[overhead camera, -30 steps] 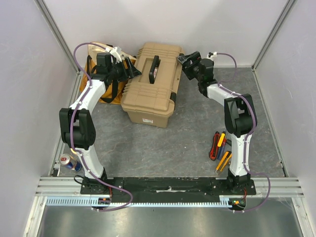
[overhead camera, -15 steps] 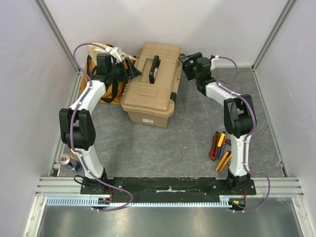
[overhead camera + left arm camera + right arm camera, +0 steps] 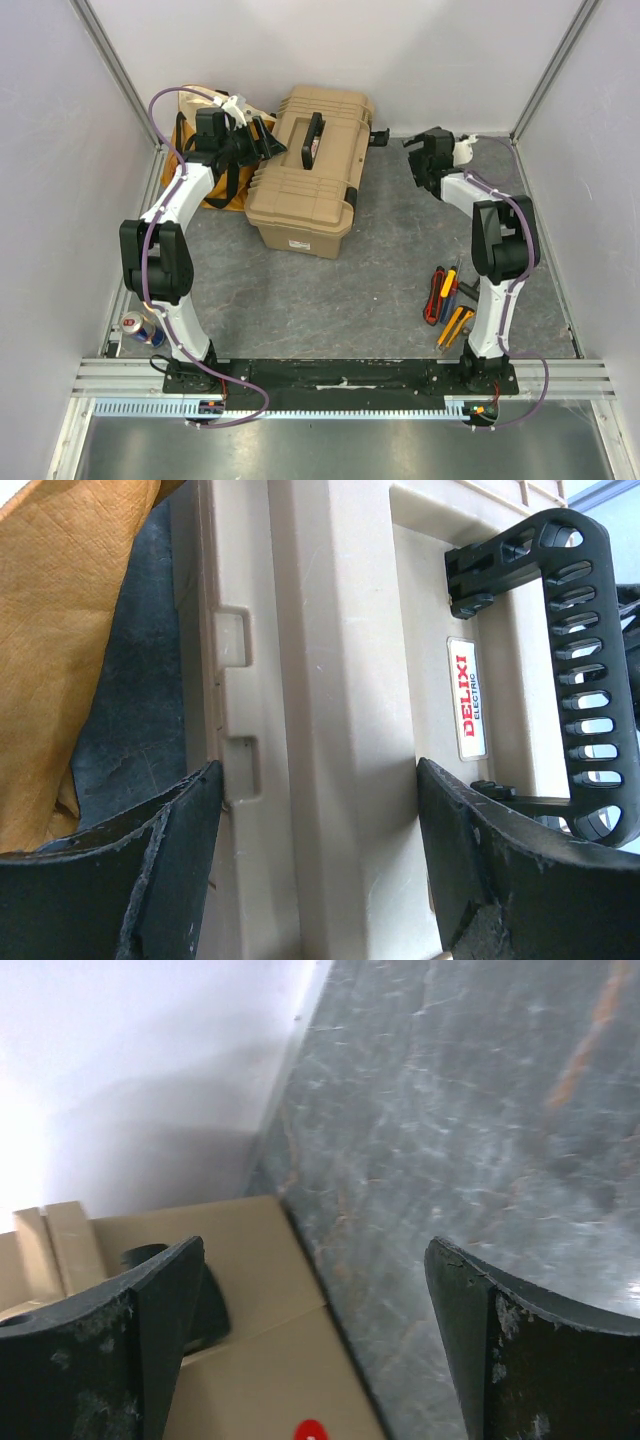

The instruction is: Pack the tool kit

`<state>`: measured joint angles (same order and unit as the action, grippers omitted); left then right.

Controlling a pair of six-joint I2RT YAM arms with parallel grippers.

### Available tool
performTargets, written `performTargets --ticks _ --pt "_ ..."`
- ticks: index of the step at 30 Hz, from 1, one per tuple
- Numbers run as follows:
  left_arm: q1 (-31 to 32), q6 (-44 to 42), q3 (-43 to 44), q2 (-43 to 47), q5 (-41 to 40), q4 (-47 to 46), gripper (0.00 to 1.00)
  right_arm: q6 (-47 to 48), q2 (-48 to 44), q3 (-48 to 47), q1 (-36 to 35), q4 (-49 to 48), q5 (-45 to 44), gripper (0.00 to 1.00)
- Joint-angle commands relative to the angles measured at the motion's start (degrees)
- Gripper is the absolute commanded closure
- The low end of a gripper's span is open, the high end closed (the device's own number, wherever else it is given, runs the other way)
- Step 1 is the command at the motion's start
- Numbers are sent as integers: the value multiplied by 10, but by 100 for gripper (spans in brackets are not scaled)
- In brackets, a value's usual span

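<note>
The tool kit (image 3: pixel 305 190) is a tan ribbed box with its lid down and a black handle (image 3: pixel 313 135), standing at the back middle. My left gripper (image 3: pixel 268 140) straddles the raised ridge along the lid's left, hinge-side edge (image 3: pixel 340 680), and both wide-set fingers (image 3: pixel 180 860) rest against it. A black latch (image 3: pixel 378 135) sticks out from the box's right side. My right gripper (image 3: pixel 415 150) hangs open and empty over the grey mat, just right of the box corner (image 3: pixel 230 1360). Red, yellow and black-handled hand tools (image 3: pixel 445 295) lie on the mat by the right arm's base.
An orange-yellow cloth bag (image 3: pixel 195 150) sits against the box's left side, behind my left arm. A drink can (image 3: pixel 135 325) stands at the near left. White walls close in the back and both sides. Grey mat (image 3: pixel 480 1160) covers the floor.
My right gripper has drawn back to the right, away from the box's right side, and the black latch now stands out there. The left arm has not moved.
</note>
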<state>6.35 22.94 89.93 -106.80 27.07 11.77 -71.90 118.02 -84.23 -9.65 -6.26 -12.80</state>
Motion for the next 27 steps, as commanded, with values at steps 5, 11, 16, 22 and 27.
performTargets --ticks 5,11,16,22,27 --pt "8 -25 18 17 -33 116 23 87 -104 53 9 30 75 2" --pt "7 -32 44 58 -46 136 21 144 -198 169 9 6 207 2" --pt "7 -34 15 115 -79 154 20 116 -277 302 7 -101 321 2" --pt "7 -34 -42 186 -84 171 20 95 -342 407 0 -168 378 2" --pt "7 -15 -97 220 -78 182 20 48 -379 455 -15 -218 400 2"
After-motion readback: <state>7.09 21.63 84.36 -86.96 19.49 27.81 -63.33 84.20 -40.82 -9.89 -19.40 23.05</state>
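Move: From my right hand, the toolbox's still-shut near latch lies some 17 cm back, 20 cm left and about 4 cm higher. The opened far latch is about 4 cm ahead, 10 cm left and 5 cm up, and the carry handle 2 cm back and 31 cm left, 12 cm up. From my left hand, the lid's near-left corner is about 20 cm back, 8 cm left, 2 cm down. The handle is 2 cm ahead and 14 cm to its right, 3 cm up. Leaving the opened far latch, I sweep my right hand back along the toolbox's right side towards the near latch, about 20 cm back and 7 cm left, turning some 35 degrees counter-clockwise with the fingers kept wide open. After a short hold, my left hand comes free of the lid's left edge and draws back about 9 cm towards the near-left corner while rising 6 cm, its fingers barely changing. ##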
